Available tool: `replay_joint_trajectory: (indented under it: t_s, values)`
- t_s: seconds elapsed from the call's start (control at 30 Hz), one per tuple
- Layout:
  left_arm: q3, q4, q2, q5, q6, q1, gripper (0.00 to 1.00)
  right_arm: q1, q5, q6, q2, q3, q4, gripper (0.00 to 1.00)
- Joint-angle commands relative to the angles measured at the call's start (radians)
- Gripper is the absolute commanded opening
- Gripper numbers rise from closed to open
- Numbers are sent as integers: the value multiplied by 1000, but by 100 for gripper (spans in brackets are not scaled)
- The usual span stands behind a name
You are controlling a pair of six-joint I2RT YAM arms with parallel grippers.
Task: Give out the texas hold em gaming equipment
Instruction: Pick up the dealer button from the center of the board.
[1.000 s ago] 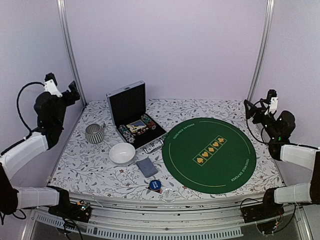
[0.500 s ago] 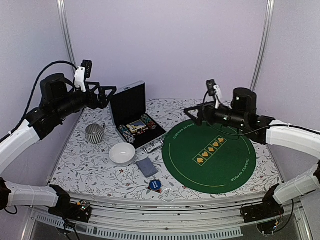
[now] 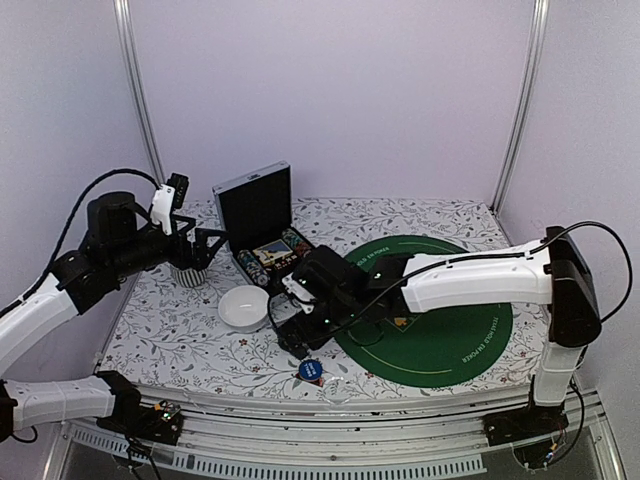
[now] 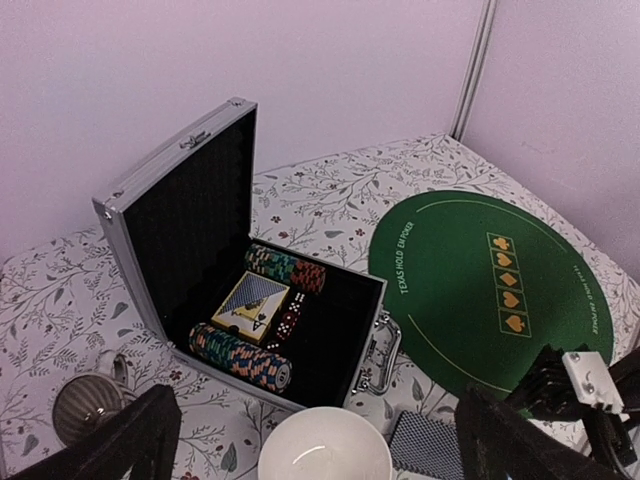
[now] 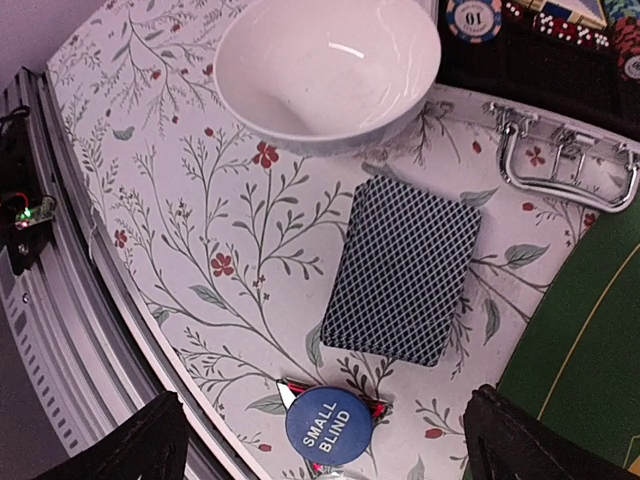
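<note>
The grey-blue-backed card deck point(image 5: 405, 270) lies on the floral cloth between the white bowl and a blue "SMALL BLIND" disc point(image 5: 332, 428). That disc sits on a small black, red-edged triangle point(image 5: 297, 391). My right gripper point(image 5: 325, 440) hovers open over the deck and disc, touching neither. In the top view the right gripper point(image 3: 298, 335) covers most of the deck, with the disc point(image 3: 310, 370) in front of it. Rolls of striped chips point(image 4: 240, 358) lie in the open case point(image 4: 190, 225). My left gripper point(image 3: 210, 250) hangs open and empty by the case.
A white bowl point(image 3: 244, 307) stands left of the deck and a grey ribbed mug point(image 3: 185, 272) stands behind it, under the left arm. The round green poker mat point(image 3: 430, 310) fills the right half. The case's metal handle point(image 5: 565, 165) sticks out toward the mat.
Both arms swung in from the sides. The left came down beside the case and mug. The right reached across the mat and lowered over the deck. Both grippers stayed open.
</note>
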Motion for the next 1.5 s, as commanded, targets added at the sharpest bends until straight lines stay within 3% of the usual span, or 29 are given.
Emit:
replay_joint_trajectory:
  t_s: [0.0, 0.37, 0.83, 1.2, 1.47]
  values:
    - [-65, 21, -44, -10, 22, -6, 98, 57, 67, 53, 117, 122, -236, 96]
    - [-135, 61, -79, -3, 50, -4, 98, 104, 50, 209, 233, 173, -325, 87]
    - [-165, 79, -105, -6, 57, -4, 98, 104, 72, 205, 290, 236, -373, 69]
    - [-170, 81, -98, -11, 63, -4, 98, 103, 78, 195, 285, 246, -406, 70]
    - [-171, 82, -94, -10, 68, -4, 98, 105, 54, 222, 210, 158, -436, 74]
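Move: The dealer button, seen as the blue SMALL BLIND disc, lies some 11 cm below the right gripper, about 3 cm back and 1 cm right. Against this gripper, the dark card deck is about 5 cm ahead and 4 cm left, the white bowl 12 cm ahead and 13 cm left, and a clear disc 6 cm back and 6 cm right. From the left gripper, the button is roughly 12 cm back, 17 cm right and 27 cm down. Bring the empty right gripper down about 10 cm and back about 5 cm towards the blue button, fast at first, then easing, with a slight drift right. Swing the fingers some 25 degrees from slanting left to nearly straight down and narrow them by about a quarter, without gripping. Let the empty left gripper settle about 3 cm lower. ##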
